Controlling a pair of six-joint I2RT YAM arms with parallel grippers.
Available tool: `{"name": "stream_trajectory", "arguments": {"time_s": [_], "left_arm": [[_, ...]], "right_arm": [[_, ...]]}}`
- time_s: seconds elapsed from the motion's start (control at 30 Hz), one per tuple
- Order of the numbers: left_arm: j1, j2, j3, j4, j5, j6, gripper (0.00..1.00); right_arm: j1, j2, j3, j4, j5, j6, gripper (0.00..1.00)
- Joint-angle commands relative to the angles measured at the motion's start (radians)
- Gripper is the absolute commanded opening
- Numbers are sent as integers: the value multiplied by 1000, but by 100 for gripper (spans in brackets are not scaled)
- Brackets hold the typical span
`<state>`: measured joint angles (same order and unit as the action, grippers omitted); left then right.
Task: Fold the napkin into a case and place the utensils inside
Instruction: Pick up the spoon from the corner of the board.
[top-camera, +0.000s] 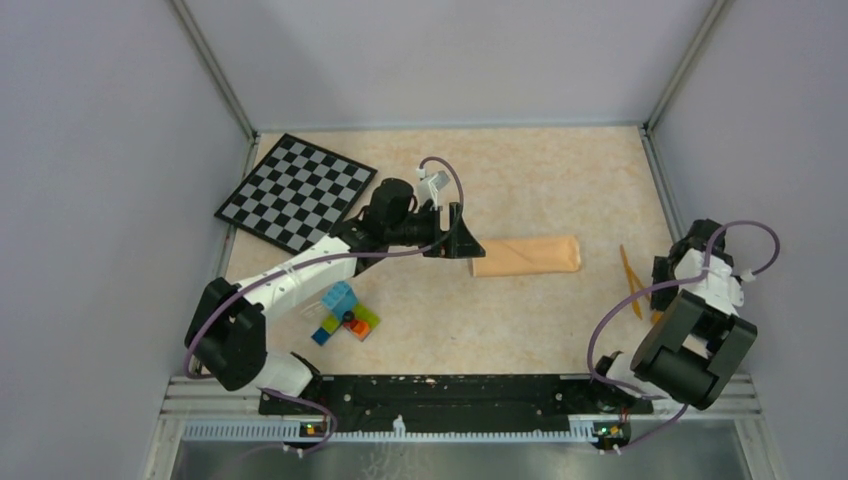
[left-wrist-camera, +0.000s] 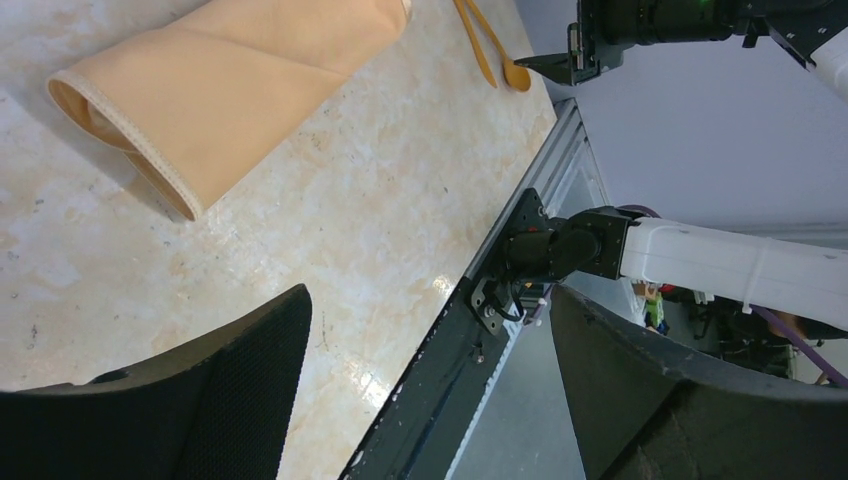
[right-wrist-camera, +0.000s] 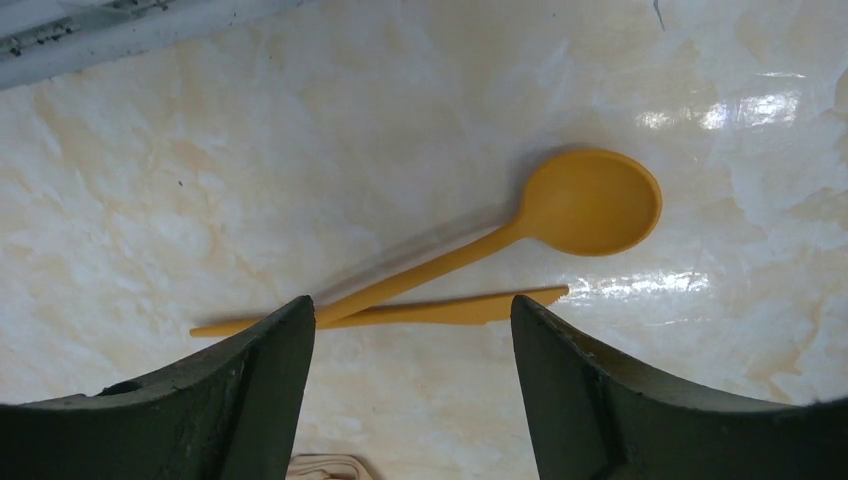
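The peach-orange napkin (top-camera: 527, 256) lies mid-table, folded into a narrow flat case (left-wrist-camera: 230, 90) with its open mouth at the left end. My left gripper (top-camera: 462, 240) hovers just left of that mouth. In the left wrist view my left gripper (left-wrist-camera: 430, 300) is open and holds nothing. The utensils (top-camera: 632, 280) lie on the table to the right of the case: an orange-yellow spoon (right-wrist-camera: 590, 200) crossing a flat knife-like piece (right-wrist-camera: 440, 310). My right gripper (right-wrist-camera: 412, 305) hangs open just over their handles, touching neither.
A black-and-white checkerboard (top-camera: 295, 190) lies at the back left. A cluster of coloured toy bricks (top-camera: 343, 315) sits under the left arm. The black front rail (top-camera: 450, 390) runs along the near edge. Grey walls enclose the table.
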<state>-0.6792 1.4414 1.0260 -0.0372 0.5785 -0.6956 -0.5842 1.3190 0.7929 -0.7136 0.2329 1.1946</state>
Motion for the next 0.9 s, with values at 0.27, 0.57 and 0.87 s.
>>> {"name": "stream_trajectory", "arguments": {"time_s": [0.27,0.57,0.87], "left_arm": [[-10,9,33,-15,-7,32,93],[-10,20,34,-19,-7,55,93],[-5,83,40,28,-32,80,94]], "right_arm": [[-60,97,-56,134,-23,89,60],[-61,187,-40,160,-29,110,28],[-38,163,39,237,-38,-8,0]]}}
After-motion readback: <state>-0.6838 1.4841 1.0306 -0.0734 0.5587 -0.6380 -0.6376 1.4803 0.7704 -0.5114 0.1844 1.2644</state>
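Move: The spoon lies some 4 cm below the right hand, its middle about 1 cm back and 1 cm to the right; its bowl end points back and to the right. The knife, crossing the far part of the spoon's handle, has its middle roughly 2 cm ahead of that hand and 2 cm left. The folded napkin's middle is about 9 cm ahead and 30 cm left. From the left hand the spoon is about 42 cm right, 4 cm back and 20 cm down. Down first, about 3.5 cm and slightly right, the right hand brings its open fingers over the spoon's handle. Then, staying low, it slides some 2.5 cm forward and about 1 cm right while the fingers shut and pinch the handle just below the bowl. The left hand sinks about 2.5 cm, fingers still open, away from the utensils. ##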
